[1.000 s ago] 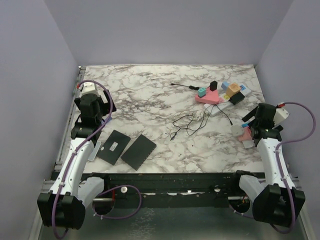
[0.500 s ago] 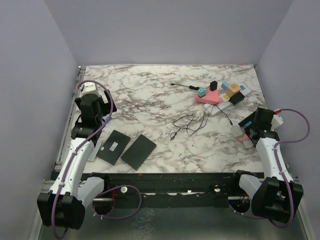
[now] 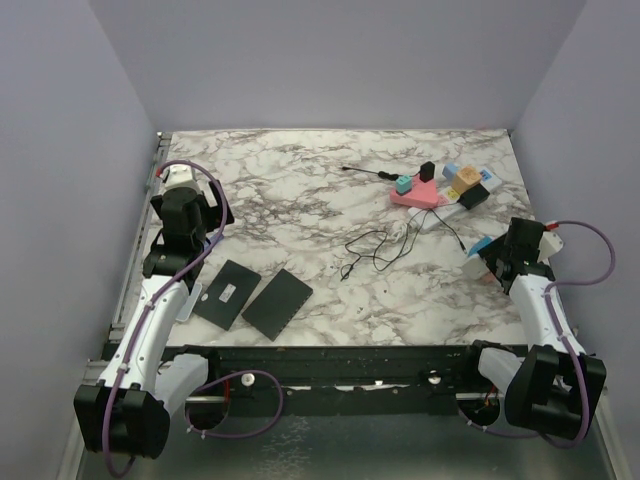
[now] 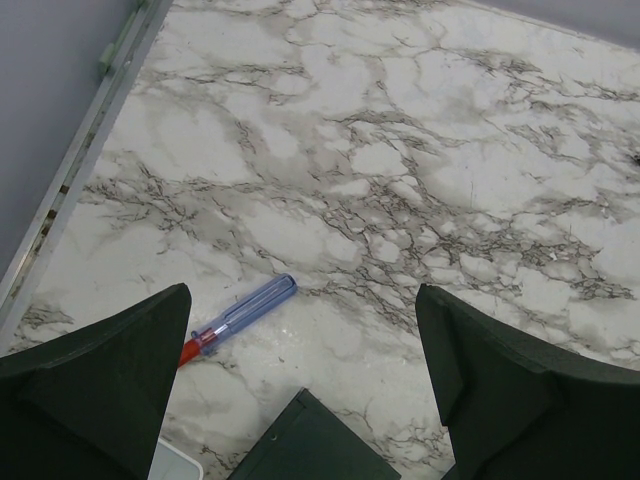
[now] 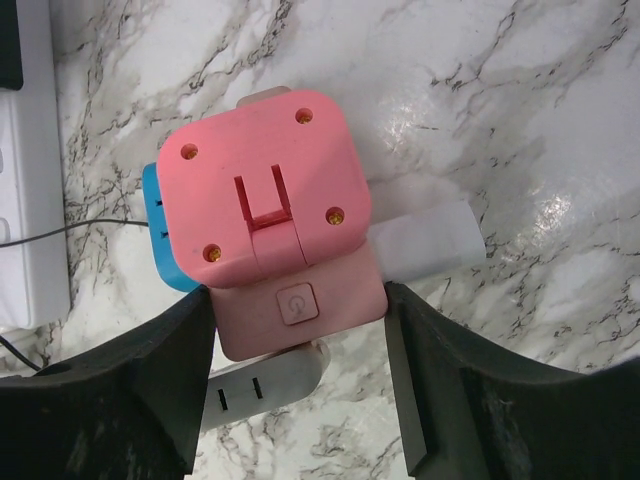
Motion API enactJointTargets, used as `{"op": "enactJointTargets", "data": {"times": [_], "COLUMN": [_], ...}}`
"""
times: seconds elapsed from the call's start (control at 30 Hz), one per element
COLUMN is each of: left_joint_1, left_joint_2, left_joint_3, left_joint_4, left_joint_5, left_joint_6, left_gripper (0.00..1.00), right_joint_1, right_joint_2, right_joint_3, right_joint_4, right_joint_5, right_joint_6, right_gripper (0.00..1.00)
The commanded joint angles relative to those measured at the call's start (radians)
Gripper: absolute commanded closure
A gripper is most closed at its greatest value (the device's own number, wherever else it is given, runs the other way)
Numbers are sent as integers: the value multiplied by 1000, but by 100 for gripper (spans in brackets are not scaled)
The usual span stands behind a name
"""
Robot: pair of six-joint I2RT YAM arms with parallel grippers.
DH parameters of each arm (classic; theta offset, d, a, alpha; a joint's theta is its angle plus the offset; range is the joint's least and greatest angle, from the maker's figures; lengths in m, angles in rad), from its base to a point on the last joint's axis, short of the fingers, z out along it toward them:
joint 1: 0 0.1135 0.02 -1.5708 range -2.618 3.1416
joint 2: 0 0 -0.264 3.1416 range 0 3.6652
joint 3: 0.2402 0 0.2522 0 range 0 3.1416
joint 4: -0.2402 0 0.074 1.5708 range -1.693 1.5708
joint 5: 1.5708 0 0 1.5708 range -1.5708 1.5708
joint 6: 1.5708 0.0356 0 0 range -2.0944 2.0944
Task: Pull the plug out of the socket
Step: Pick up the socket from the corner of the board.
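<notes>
The socket (image 3: pixel 443 213), a long white power strip, lies at the table's back right with several coloured plugs and adapters (image 3: pixel 420 190) standing on it; its edge also shows in the right wrist view (image 5: pixel 28 180). Nearer, apart from the strip, a pink cube adapter (image 5: pixel 265 190) with a power button sits on the marble, with a blue piece (image 5: pixel 158 235) and white plugs (image 5: pixel 428 240) attached. My right gripper (image 5: pixel 295 300) (image 3: pixel 490 258) has both fingers pressed on the cube's sides. My left gripper (image 4: pixel 300 300) (image 3: pixel 195 222) hangs wide open over bare marble at the far left.
Two flat black pads (image 3: pixel 228 293) (image 3: pixel 277 300) lie near the front left. A blue screwdriver with a red part (image 4: pixel 238 318) rests beside them. A thin black cable (image 3: pixel 375 248) loops across the middle. The right wall stands close to the right arm.
The right gripper has dropped lower over the pink cube adapter and its jaws have come in from wide open onto the cube's sides. The left arm has stayed still.
</notes>
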Motion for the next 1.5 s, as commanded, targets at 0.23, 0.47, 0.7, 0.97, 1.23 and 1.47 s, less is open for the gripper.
{"op": "enactJointTargets", "data": {"times": [0.23,0.47,0.7,0.97,1.23,1.47], "left_joint_1": [-5,-5,-12,-100,-216,-323], "left_joint_2": [21,23,29,117,288,398], "left_joint_3": [-13,-13,-28,-25,27,61], "left_joint_4": [-5,0,50,190,539,589], "left_joint_5": [27,54,265,524,864,902], "left_joint_6": [4,1,10,-91,-348,-384], "left_gripper": [1,1,5,6,6,1], "right_joint_1": [-8,-5,39,248,506,647], "right_joint_2": [-97,-170,-214,-217,-174,-62], "right_joint_3": [-13,-19,-60,-93,-100,-48], "right_joint_4": [70,131,253,453,729,758], "right_joint_5": [-100,-297,-525,-653,-654,-587], "right_joint_6": [-121,-200,-250,-288,-166,-252], "right_gripper": [53,64,67,67,69,70]}}
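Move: The pink-and-blue socket is already between my right fingers, its middle about 2 cm ahead and 2 cm below the hand point. From that hand, the free cable end lies some 3 cm ahead and 4 cm left, the white power strip about 19 cm ahead and 6 cm left, and the looped cable 5 cm ahead and 25 cm left, all lower. From my open left hand the socket is roughly 72 cm right, 6 cm back and 17 cm lower. I firm my right grip on the socket, lift it about 11 cm and carry it some 27 cm left to above the looped cable, swinging the hand counter-clockwise about 70 degrees while the fingers tip up towards level. After a short pause my left hand, still open, sweeps about 25 cm right towards the socket, turning clockwise and rolling its left side down. ##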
